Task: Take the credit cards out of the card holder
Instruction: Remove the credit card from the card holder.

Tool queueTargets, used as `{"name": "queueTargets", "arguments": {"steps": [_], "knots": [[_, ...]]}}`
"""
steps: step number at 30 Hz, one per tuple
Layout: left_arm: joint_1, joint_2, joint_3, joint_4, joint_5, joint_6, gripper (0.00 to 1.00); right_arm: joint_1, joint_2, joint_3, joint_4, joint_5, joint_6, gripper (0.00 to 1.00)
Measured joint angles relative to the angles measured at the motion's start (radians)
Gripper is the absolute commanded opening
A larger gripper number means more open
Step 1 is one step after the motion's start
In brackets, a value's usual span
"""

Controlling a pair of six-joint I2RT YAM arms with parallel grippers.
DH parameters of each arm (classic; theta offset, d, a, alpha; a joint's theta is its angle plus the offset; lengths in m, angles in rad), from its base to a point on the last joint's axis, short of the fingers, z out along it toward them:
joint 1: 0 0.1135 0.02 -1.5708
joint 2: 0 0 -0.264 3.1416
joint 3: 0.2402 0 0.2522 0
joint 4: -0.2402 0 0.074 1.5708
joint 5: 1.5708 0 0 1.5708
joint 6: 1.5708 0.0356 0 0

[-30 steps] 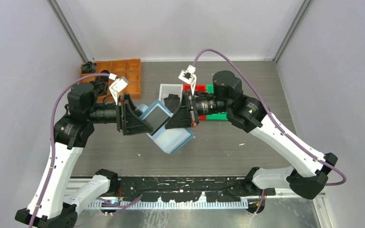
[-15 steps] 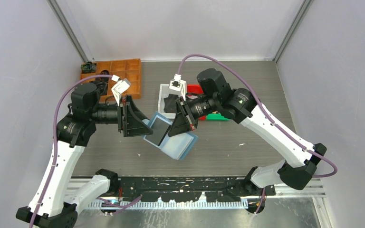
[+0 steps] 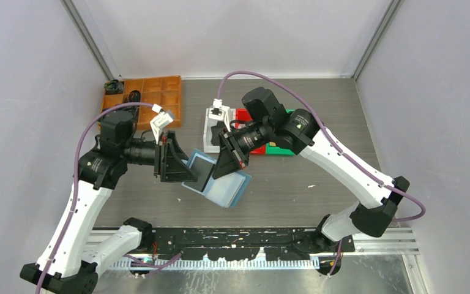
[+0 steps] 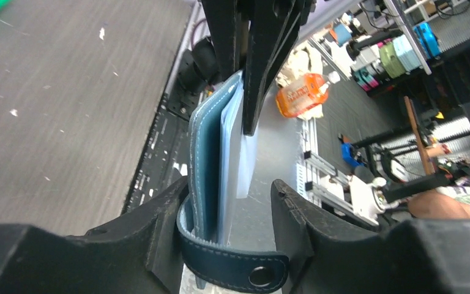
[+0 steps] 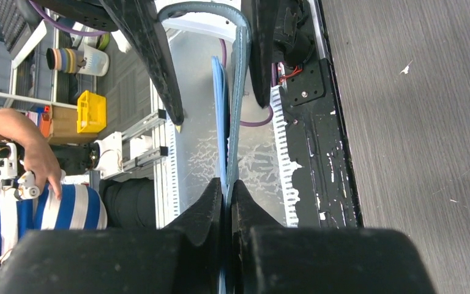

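Note:
The teal-blue card holder (image 3: 220, 188) hangs above the table between both grippers, partly unfolded. My right gripper (image 5: 227, 182) is shut on its thin edge, with a pale blue layer (image 5: 219, 116) and the teal cover (image 5: 240, 104) running out from the pinch. My left gripper (image 4: 229, 193) stands open around the opposite edge. The holder (image 4: 203, 153) leans on the left finger (image 4: 159, 214), and a gap separates it from the other finger. Its snap strap (image 4: 232, 266) crosses low between the fingers. The credit cards cannot be told apart from the holder's pale inner layers (image 4: 232, 135).
An orange compartment tray (image 3: 159, 92) sits at the back left. A white bin (image 3: 210, 125), a red bin (image 3: 245, 114) and a green bin (image 3: 279, 149) stand behind the right gripper (image 3: 215, 174). A black rail (image 3: 238, 236) runs along the near table edge.
Both grippers and the holder have shifted slightly nearer. The right gripper has moved slightly lower. The left jaws have narrowed a little.

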Motion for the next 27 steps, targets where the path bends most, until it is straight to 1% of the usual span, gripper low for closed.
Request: {"name": "queueTargets", "arguments": {"steps": [3,10,13,15,17,20,21,22,24,27], "knots": [[-0.018,-0.004,-0.033,-0.006,0.021,0.001,0.42,0.007,0.013,0.006,-0.005,-0.001,-0.005,0.01],[-0.019,-0.009,-0.066,-0.023,0.042,0.001,0.2,0.034,0.038,0.033,-0.018,-0.008,-0.014,0.01],[-0.019,-0.007,-0.066,-0.024,0.063,0.002,0.19,0.041,0.05,0.044,-0.022,-0.012,-0.026,0.01],[-0.019,-0.003,-0.066,-0.024,0.078,0.002,0.15,0.042,0.052,0.044,-0.023,-0.013,-0.03,0.1],[-0.019,0.005,-0.066,-0.024,0.098,0.002,0.08,0.042,0.054,0.044,-0.022,-0.013,-0.032,0.17],[-0.019,0.013,-0.066,-0.025,0.122,0.005,0.0,0.042,0.054,0.044,-0.023,-0.013,-0.033,0.38],[-0.019,0.015,-0.066,-0.026,0.126,0.005,0.0,0.042,0.054,0.044,-0.019,-0.012,-0.034,0.47],[-0.02,0.017,-0.066,-0.026,0.13,0.005,0.0,0.042,0.054,0.044,-0.016,-0.01,-0.037,0.51],[-0.021,0.019,-0.066,-0.025,0.137,0.005,0.0,0.04,0.054,0.044,-0.011,0.002,-0.042,0.56],[-0.021,0.023,-0.066,-0.025,0.136,0.004,0.0,0.018,0.054,0.044,0.0,0.029,-0.031,0.58]]}}
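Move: The open card holder is pinched near its fold by the right hand, its middle about 2 cm back of that hand point and a centimetre lower. From the left hand, whose open fingers straddle its left edge, the middle lies some 6 cm to the right, 1 cm back and level. On the table roughly 33 cm below, the white tray stands about 28 cm ahead of the right hand, straight on; the red tray stands about 9 cm to the right of the white one. The left fingers close from half open and pinch the holder's dark-pocket half while that hand eases about 2 cm back and 1 to 2 cm down, turning some 10 degrees. The right hand keeps its pinch, shifting about a centimetre left and back, then opens to about half, lets go, and starts forward by nearly 2 cm. ##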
